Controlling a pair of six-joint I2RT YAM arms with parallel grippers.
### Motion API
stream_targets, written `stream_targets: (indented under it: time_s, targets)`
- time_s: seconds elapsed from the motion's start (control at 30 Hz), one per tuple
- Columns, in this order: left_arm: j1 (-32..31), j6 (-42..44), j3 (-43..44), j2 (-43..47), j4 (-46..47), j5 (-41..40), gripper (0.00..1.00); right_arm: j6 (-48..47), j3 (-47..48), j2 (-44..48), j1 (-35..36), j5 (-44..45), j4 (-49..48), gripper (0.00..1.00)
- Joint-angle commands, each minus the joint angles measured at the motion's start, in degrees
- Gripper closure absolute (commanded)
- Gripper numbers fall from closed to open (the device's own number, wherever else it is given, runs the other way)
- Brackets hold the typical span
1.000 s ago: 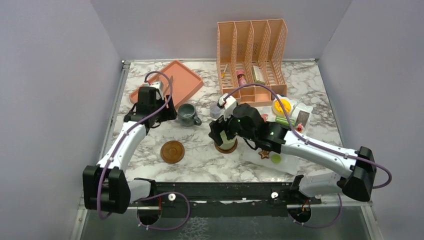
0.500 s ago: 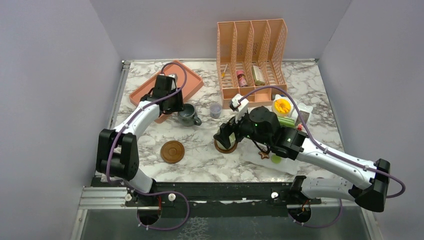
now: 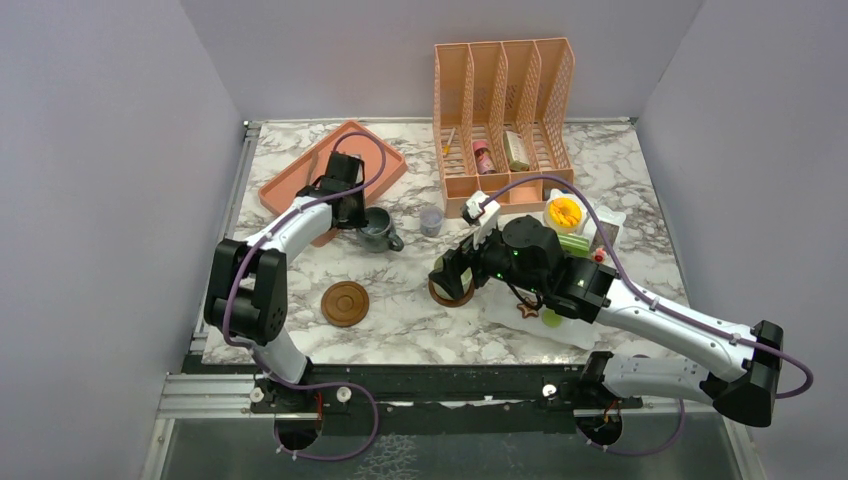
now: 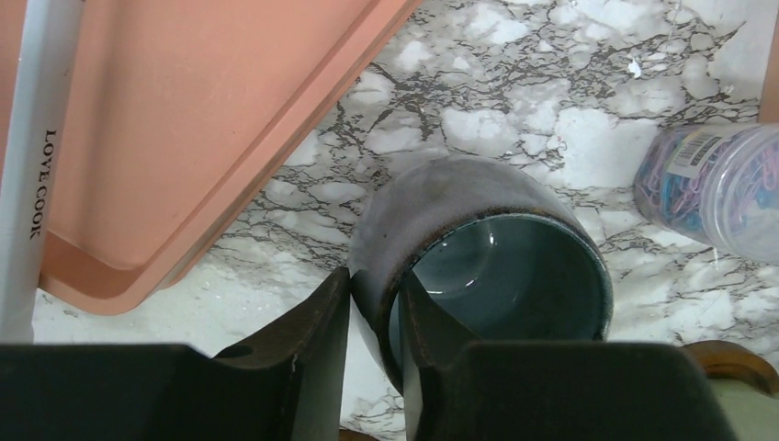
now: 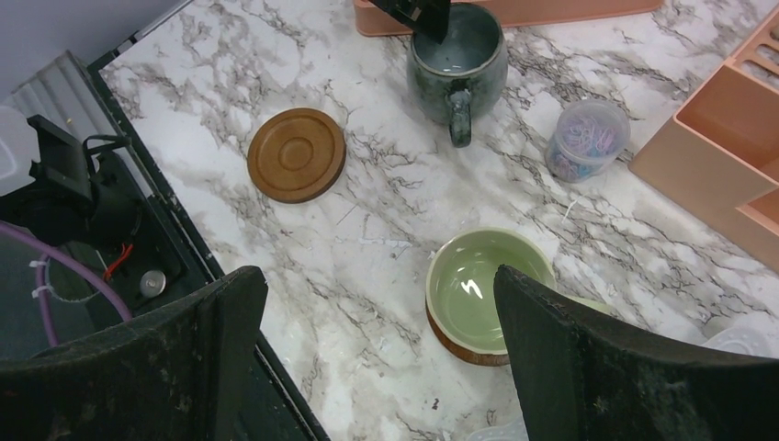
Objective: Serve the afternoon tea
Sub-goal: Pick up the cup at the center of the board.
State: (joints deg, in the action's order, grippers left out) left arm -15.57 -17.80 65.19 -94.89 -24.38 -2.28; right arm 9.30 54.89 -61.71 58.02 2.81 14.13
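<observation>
The grey-blue mug stands upright beside the pink tray. My left gripper is shut on its near rim, with one finger outside the wall and one inside. On a brown coaster sits the pale green mug. My right gripper hangs open above it, touching nothing. A second brown coaster lies bare at the front left. Toy sweets, a star cookie and a yellow donut, lie at the right.
A pink tray with a white utensil lies at the back left. A pink file organiser stands at the back. A small clear cup of clips stands right of the grey-blue mug. The black front rail runs along the near edge.
My left gripper reached right to the grey-blue mug and closed on its rim. My right gripper stayed open and drew back a little from the green mug.
</observation>
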Motion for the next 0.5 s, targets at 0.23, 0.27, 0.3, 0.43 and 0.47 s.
stream_targets:
  time_s: [0.23, 0.27, 0.3, 0.43, 0.47]
  targets:
    - [-1.0, 1.1, 1.4, 0.4, -2.1, -1.4, 1.0, -0.4, -0.6, 0.4, 0.0, -1.3, -2.8, 0.0]
    - [-1.0, 0.9, 1.5, 0.8, -2.5, -1.5, 1.0, -0.4, -0.7, 0.5, 0.0, -1.3, -2.8, 0.0]
    - [-1.0, 0.4, 1.8, 1.5, -3.0, -2.0, 1.0, -0.4, -0.7, 0.5, 0.0, -1.2, -2.9, 0.0]
    - [-1.0, -0.4, 3.2, 4.8, -5.3, -2.8, 1.0, -0.3, -1.0, 0.7, -0.1, -1.1, -2.9, 0.0]
    - [-1.0, -0.4, 3.7, 5.8, -6.3, -2.9, 1.0, -0.2, -1.1, 0.9, 0.0, -1.1, -2.8, 0.0]
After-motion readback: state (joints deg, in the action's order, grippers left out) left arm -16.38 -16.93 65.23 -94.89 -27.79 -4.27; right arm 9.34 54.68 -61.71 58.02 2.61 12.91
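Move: The grey-blue cup's middle is about 4 cm to the right of my left hand, 1 cm ahead and 4 cm below, so my open fingers already straddle its left rim. The clip jar stands some 14 cm to the right and 2 cm ahead, the pink tray's middle about 9 cm ahead and 6 cm left, and the empty coaster 15 cm back and 3 cm left. From my right hand, the same cup is roughly 18 cm ahead, 16 cm left and 20 cm below. I shut my left fingers across the left wall of the grey-blue cup, one inside and one outside, until they pinch the rim. As they close, I ease the hand back towards my base about 1.5 cm, sinking slightly, with the fingers still pointing steeply down and the wrist barely turning. ##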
